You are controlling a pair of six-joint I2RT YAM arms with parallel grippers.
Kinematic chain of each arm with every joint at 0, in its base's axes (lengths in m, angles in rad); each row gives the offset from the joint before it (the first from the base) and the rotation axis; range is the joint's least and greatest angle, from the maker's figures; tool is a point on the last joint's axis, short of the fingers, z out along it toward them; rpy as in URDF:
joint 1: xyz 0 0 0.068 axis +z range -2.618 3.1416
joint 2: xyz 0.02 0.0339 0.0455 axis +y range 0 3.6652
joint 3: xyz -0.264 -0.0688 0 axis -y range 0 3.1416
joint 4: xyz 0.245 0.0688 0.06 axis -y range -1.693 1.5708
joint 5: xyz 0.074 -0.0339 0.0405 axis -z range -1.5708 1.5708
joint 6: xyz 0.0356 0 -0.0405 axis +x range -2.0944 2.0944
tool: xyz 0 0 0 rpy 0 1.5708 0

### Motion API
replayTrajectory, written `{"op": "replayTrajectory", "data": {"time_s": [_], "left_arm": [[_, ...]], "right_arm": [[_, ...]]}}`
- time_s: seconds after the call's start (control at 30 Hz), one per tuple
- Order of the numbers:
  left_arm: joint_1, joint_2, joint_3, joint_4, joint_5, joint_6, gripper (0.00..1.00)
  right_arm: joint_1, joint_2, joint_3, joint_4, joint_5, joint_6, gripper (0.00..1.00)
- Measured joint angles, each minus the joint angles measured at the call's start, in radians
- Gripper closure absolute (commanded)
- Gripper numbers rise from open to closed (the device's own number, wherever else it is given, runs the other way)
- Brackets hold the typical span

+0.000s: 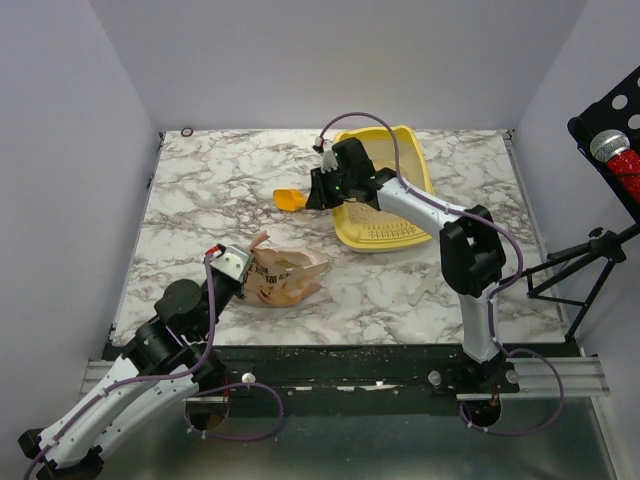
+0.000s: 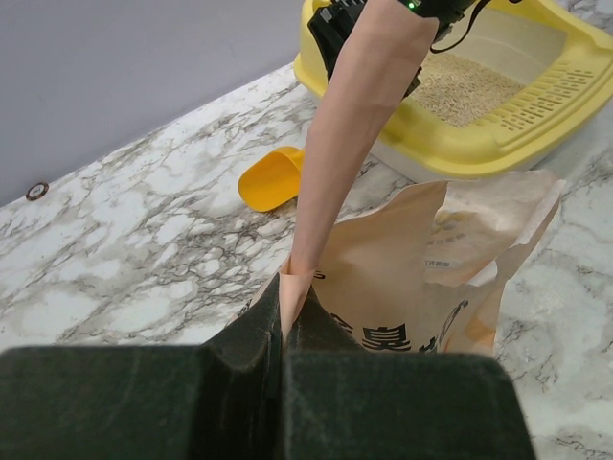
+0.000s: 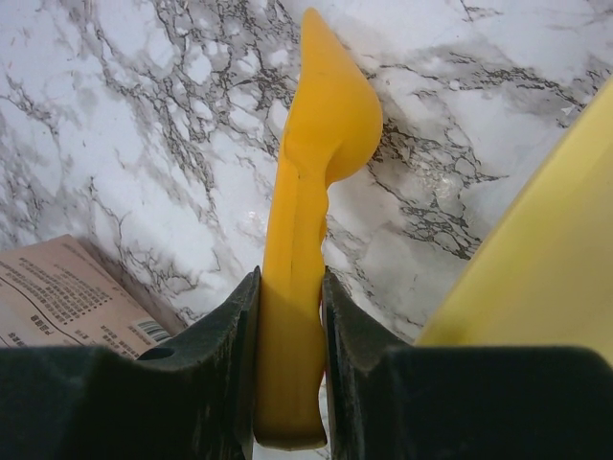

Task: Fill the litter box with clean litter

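The yellow litter box stands at the back right of the marble table, with beige clean litter on its floor. Left of the box, my right gripper is opening around the handle of the orange scoop, whose bowl points left just over the tabletop. The pinkish-tan bag lies on its side at the front centre, mouth toward the box. My left gripper is shut on a pinched-up strip of the bag's edge, which rises in front of the camera.
A small dark ring lies at the back left corner. Grey walls close the table on three sides. A black stand with a red microphone reaches in from the right. The right arm spans the box's middle.
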Motion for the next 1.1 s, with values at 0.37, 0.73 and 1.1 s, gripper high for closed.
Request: {"op": "replayTrajectory", "data": {"time_s": [0.37, 0.73, 1.1], "left_arm": [[0.0, 0.01, 0.0, 0.008, 0.002, 0.0, 1.0], [0.0, 0.012, 0.0, 0.009, 0.003, 0.0, 1.0], [0.0, 0.006, 0.0, 0.007, 0.014, 0.0, 1.0]], "right_arm": [[0.002, 0.028, 0.0, -0.005, 0.003, 0.01, 0.48], [0.009, -0.056, -0.031, -0.033, 0.047, 0.01, 0.45], [0.009, -0.665, -0.394, -0.053, 0.233, 0.021, 0.43]]}}
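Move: Just beneath the right hand, which still grips the scoop's handle with the bowl out to the left, is the bare table spot for the scoop, about 4 cm down and 3 cm back. The litter box's middle is some 16 cm to the right and 2 cm farther out; the litter bag stands about 18 cm back and 7 cm left. From the left hand, the spot is roughly 14 cm ahead, 13 cm right and 15 cm below. Easing down about 1.5 cm, the right hand opens its fingers and lets go of the scoop's handle just left of the litter box. It then pulls away fast, rising some 15 cm while swinging 10 cm right and 8 cm back over the box's near left corner, the fingers tipping up a little. The left hand stays put, keeping its pinch on the bag's edge. ##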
